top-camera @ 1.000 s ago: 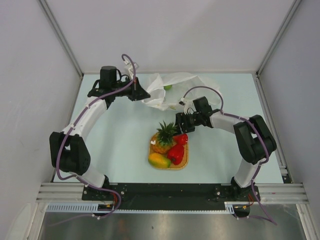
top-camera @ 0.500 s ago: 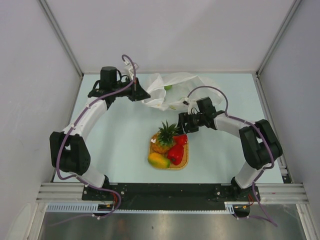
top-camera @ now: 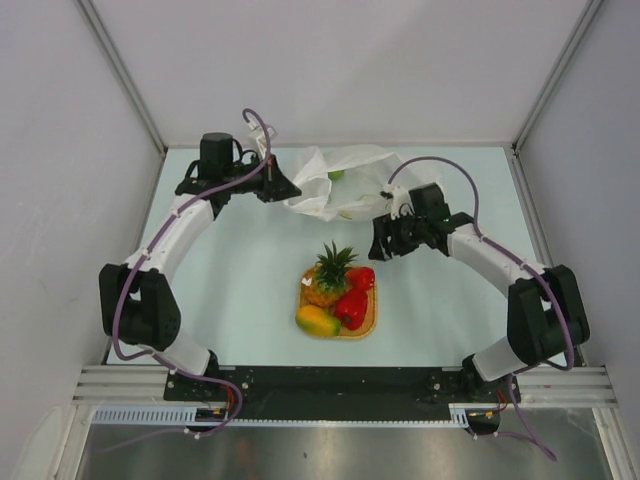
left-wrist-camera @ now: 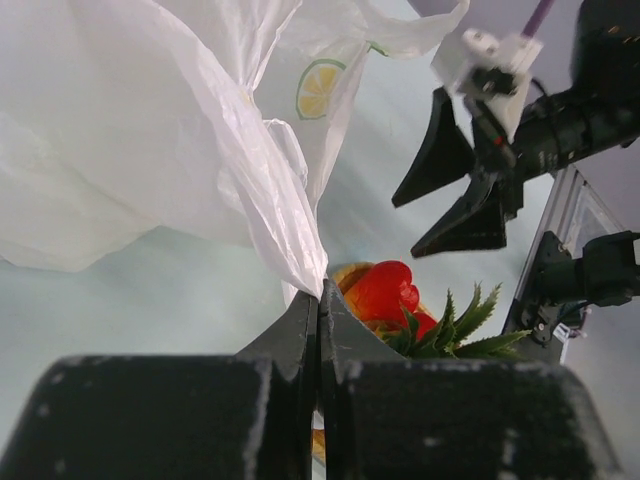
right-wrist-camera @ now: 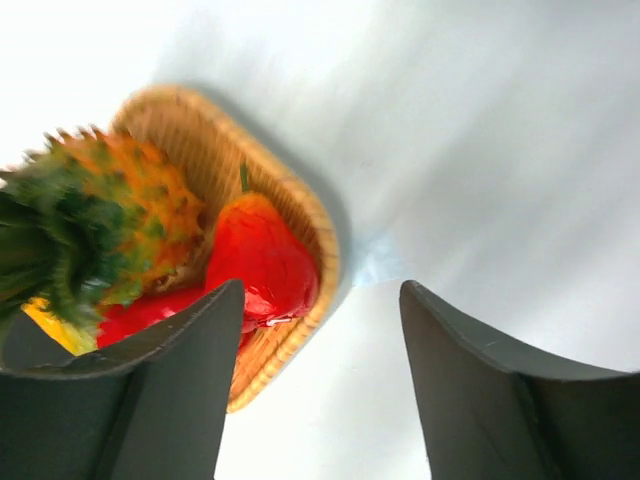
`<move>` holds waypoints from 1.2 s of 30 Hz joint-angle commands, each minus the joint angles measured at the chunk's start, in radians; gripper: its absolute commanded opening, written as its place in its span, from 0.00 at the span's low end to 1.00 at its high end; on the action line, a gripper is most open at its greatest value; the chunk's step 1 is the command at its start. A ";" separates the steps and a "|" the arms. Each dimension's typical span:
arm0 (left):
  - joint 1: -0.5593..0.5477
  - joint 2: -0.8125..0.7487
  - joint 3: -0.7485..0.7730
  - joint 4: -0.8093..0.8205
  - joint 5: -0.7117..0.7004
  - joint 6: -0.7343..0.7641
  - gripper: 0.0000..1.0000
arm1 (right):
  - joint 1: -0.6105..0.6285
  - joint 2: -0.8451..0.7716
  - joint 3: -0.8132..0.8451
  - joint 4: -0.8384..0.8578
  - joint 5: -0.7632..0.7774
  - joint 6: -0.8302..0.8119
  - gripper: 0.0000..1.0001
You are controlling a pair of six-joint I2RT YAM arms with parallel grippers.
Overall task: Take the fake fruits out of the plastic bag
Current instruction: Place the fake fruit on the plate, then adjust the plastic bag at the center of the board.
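The plastic bag point(top-camera: 345, 180) lies crumpled at the back of the table, a small green piece point(top-camera: 336, 175) showing through it. My left gripper point(top-camera: 293, 192) is shut on the bag's left edge and holds the film point(left-wrist-camera: 200, 150) up, with the pinch at the left gripper's tips point(left-wrist-camera: 320, 290). On the woven mat point(top-camera: 372, 318) lie a pineapple point(top-camera: 328, 275), two red pieces point(top-camera: 352, 308) and a mango point(top-camera: 317, 320). My right gripper point(top-camera: 380, 245) hangs open and empty just behind and to the right of the mat. Between the right gripper's fingers point(right-wrist-camera: 320, 285) part of a red piece point(right-wrist-camera: 262, 255) and the mat's rim show, with bare table to their right.
Grey walls close in the table on the left, back and right. The right arm arches along the right side. From the left wrist, the right gripper point(left-wrist-camera: 455, 200) hangs above the red piece point(left-wrist-camera: 385, 290) and the pineapple crown point(left-wrist-camera: 460, 320).
My right gripper has drawn back from the mat to the right and a little rearward, still open. The left gripper, the bag and the fruits on the mat have stayed put.
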 commanded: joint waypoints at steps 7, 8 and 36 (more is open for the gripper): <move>0.044 -0.138 -0.105 0.034 0.053 -0.025 0.00 | -0.020 -0.026 0.319 -0.020 -0.002 0.027 0.51; 0.044 -0.145 -0.112 0.028 0.052 -0.017 0.00 | -0.014 -0.005 0.337 0.011 0.013 0.021 0.49; -0.037 -0.112 -0.009 0.148 0.227 -0.069 0.00 | -0.429 -0.466 -0.087 -0.247 0.263 -0.345 0.28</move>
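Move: The bag's middle lies about 16 cm ahead of the right hand, 2 cm to its left and 5 cm below; the green fruit in it is roughly 17 cm ahead and 9 cm left. The last-placed red fruit sits some 3 cm back and 5 cm left. From the left hand, still pinching the bag's mouth, the bag's middle is about 8 cm ahead, 15 cm right and 19 cm down. The right hand arcs 14 cm forward to the bag, then 19 cm right, back and up, fingers narrowing. ##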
